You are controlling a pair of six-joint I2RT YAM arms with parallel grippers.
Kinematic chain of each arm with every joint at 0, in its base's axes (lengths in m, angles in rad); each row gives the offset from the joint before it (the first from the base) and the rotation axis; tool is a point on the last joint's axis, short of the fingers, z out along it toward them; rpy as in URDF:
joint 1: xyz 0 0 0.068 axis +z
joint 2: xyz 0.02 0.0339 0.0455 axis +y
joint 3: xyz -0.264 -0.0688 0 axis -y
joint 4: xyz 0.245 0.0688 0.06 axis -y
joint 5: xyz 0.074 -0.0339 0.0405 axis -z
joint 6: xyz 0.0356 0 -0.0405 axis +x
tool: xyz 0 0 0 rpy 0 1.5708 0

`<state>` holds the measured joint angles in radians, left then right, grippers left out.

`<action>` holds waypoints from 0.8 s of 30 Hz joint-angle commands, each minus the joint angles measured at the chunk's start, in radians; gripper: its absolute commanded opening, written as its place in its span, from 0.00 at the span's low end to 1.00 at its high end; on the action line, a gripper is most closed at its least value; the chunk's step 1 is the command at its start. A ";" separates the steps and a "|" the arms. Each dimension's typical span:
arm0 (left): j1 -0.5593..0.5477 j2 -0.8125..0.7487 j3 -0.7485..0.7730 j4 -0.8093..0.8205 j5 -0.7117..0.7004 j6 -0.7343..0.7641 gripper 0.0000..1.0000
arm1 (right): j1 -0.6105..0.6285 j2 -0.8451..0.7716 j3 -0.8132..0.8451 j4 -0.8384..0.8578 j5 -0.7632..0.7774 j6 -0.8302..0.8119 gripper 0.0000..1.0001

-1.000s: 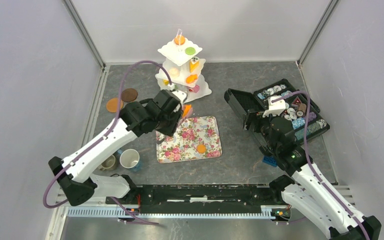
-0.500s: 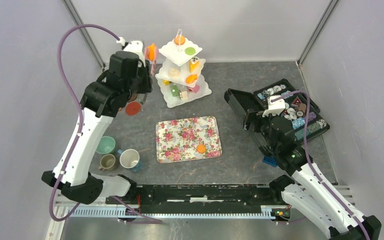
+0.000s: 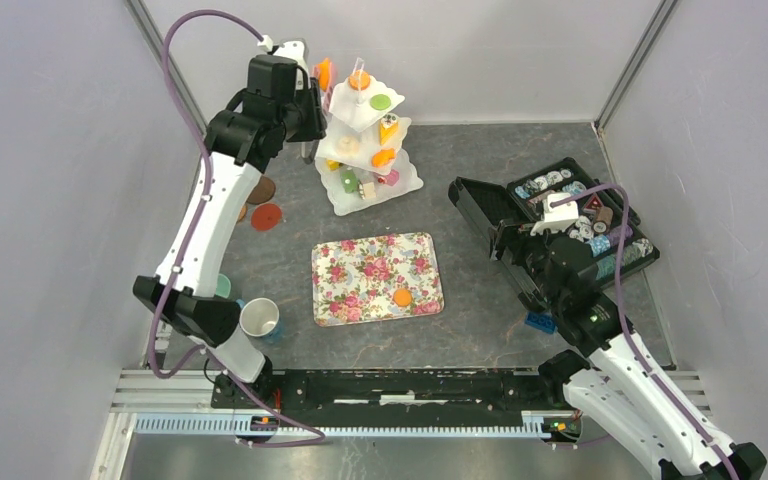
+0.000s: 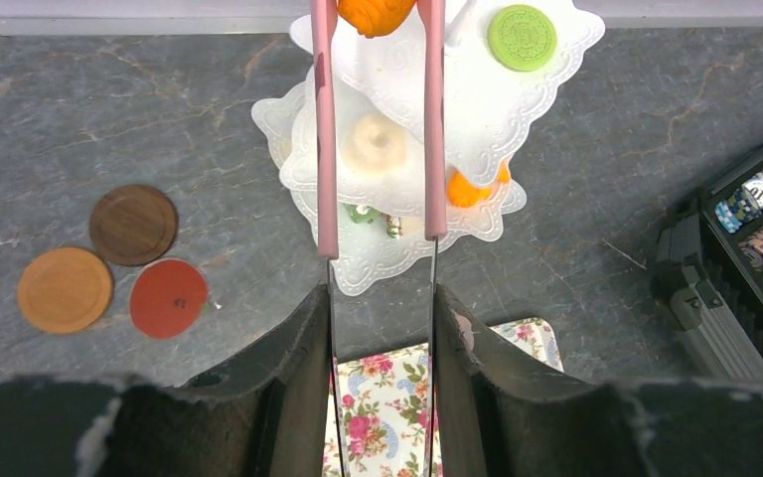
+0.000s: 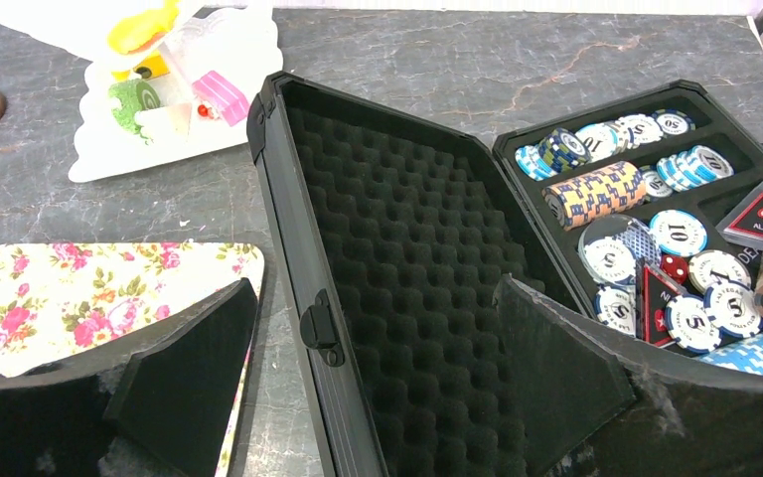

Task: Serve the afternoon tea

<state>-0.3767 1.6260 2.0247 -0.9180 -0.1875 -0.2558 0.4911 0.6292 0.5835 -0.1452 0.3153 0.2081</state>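
My left gripper (image 3: 305, 105) is shut on pink-tipped metal tongs (image 4: 326, 149). The tongs pinch an orange toy cake (image 4: 376, 12), also seen in the top view (image 3: 324, 72), held high at the left edge of the top tier of the white three-tier stand (image 3: 407, 185). The tiers carry a green biscuit (image 4: 522, 36), a cream cake (image 4: 375, 144) and other small cakes. An orange biscuit (image 3: 402, 297) lies on the floral tray (image 3: 360, 290). My right gripper (image 5: 378, 368) is open and empty over the black case's foam lid (image 5: 397, 248).
Tan (image 4: 65, 289), brown (image 4: 133, 225) and red-orange (image 4: 168, 298) saucers lie left of the stand. A white cup (image 3: 259, 318) and a partly hidden teal cup (image 3: 222, 286) sit front left. The open black case of discs (image 3: 580, 225) and a blue brick (image 3: 538, 322) are at the right.
My left arm lifted the tongs and orange cake from above the tray up and back, now to the stand's top tier. The right arm has hardly moved.
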 commanded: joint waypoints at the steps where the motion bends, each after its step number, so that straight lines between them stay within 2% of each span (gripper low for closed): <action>1: 0.005 0.040 0.087 0.076 0.059 -0.029 0.23 | 0.004 -0.010 0.047 0.008 -0.001 0.002 0.98; 15: 0.009 0.136 0.078 0.073 0.008 -0.022 0.27 | 0.004 -0.003 0.058 0.004 -0.009 0.006 0.98; 21: 0.010 0.122 0.041 0.071 0.002 -0.025 0.36 | 0.004 -0.005 0.050 0.006 -0.005 0.006 0.98; 24: 0.009 0.108 0.033 0.071 0.003 -0.025 0.46 | 0.004 0.003 0.049 0.009 -0.008 0.006 0.98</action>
<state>-0.3725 1.7737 2.0609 -0.9016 -0.1665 -0.2558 0.4911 0.6277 0.5941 -0.1532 0.3141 0.2119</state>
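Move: Ahead of the left hand, whose tongs hold the orange pastry, lies the free left part of the stand's top tier, about 15 cm forward, 4 cm right and 11 cm lower. The round orange piece on that tier is roughly 4 cm right and 2 cm beyond that spot; the green disc is 8 cm right and 2 cm nearer. The cream round, one tier down, is some 12 cm ahead, 5 right, 20 below the hand. From the right hand that free spot is about 28 cm ahead, 32 left, 3 above. Easing forward about 3.5 cm and slightly right, then mostly sinking, the left hand lowers the tongs with the pastry some 5 cm towards the free left side of the top tier, fingers tipping down about 5 degrees. The grip on the tongs stays unchanged, and the hand comes to a stop with the pastry right at the plate. ##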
